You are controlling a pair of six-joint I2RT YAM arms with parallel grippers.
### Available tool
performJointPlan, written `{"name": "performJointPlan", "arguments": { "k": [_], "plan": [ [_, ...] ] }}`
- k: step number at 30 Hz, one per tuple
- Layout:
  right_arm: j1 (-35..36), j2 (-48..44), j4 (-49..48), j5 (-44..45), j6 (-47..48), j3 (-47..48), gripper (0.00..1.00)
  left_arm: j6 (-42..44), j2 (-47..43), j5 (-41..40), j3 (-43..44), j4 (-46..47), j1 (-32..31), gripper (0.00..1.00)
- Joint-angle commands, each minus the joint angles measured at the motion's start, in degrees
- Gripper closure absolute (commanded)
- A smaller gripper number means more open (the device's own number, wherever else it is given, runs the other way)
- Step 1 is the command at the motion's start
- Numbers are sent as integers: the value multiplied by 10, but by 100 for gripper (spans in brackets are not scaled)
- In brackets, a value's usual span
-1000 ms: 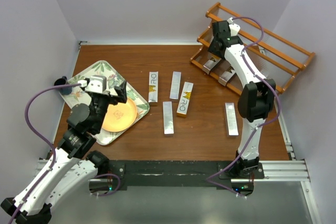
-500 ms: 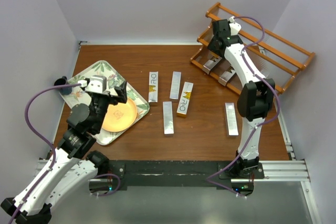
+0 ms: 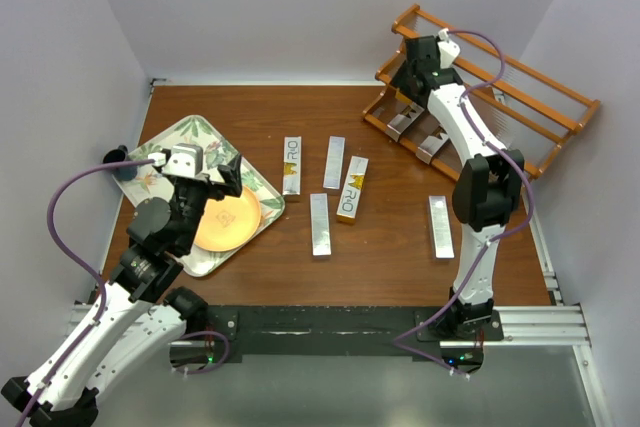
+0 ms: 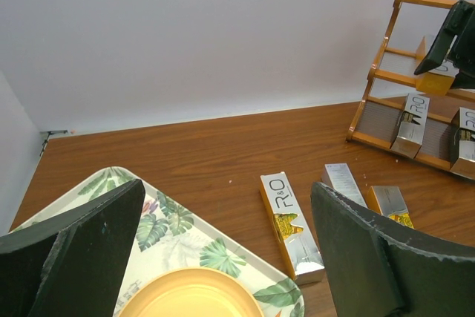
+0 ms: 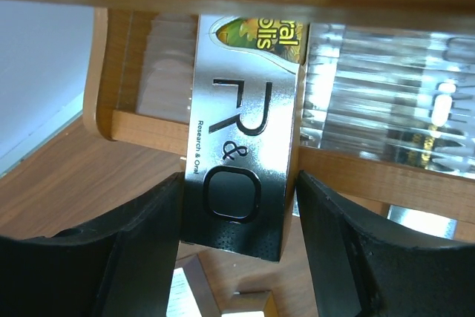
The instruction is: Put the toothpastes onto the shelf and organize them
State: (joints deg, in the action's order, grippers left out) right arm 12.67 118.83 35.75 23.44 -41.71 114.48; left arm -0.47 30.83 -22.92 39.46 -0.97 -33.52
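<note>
My right gripper is at the orange-brown shelf, opening around a silver toothpaste carton that stands upright against a middle rail. Two more cartons stand on the lowest tier, one further left than the other. Several cartons lie on the table: three in the middle, one nearer, one on the right. My left gripper is open and empty above the tray's right edge.
A leaf-patterned tray with an orange plate lies at the left. Grey walls close in the table at the back and both sides. The shelf stands slanted in the far right corner.
My right gripper has moved slightly further up the shelf with the carton in it. The left arm has not moved.
</note>
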Motion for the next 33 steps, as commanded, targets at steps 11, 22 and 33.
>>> {"name": "performJointPlan", "arguments": {
  "k": [11, 22, 33],
  "plan": [
    [-1, -93, -75, -34, 17, -81, 27, -10, -2, 6, -4, 21, 0, 1],
    [67, -225, -109, 6, 82, -216, 6, -9, 0, 8, -2, 19, 1, 1],
    [242, -364, -165, 156, 22, -470, 2, -11, 6, 9, 0, 16, 0, 1]
  ]
}}
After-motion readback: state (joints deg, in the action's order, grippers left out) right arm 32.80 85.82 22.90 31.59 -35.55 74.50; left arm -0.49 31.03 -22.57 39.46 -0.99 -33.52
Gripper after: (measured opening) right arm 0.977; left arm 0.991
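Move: The right hand's fingers, already loosened, still straddle the front end of the toothpaste on the upper tier, whose middle lies about 5 cm ahead, 3 cm to the right and roughly level. The yellow-labelled toothpaste on the table lies some 20 cm back, 11 cm left and 18 cm below; a plain silver one is about 7 cm farther out and 5 cm left of it. From the left hand, the yellow-labelled one is about 5 cm ahead, 29 cm right and 31 cm below. Spread the right gripper from about two-thirds to fully open around the shelved toothpaste, staying nearly in place at first, then pull back about 16 cm out of the shelf while swinging some 9 cm left towards the toothpastes on the table. Rise about 5 cm on the way out, then sink about 3 cm again, turning the hand some 15 degrees counter-clockwise. ##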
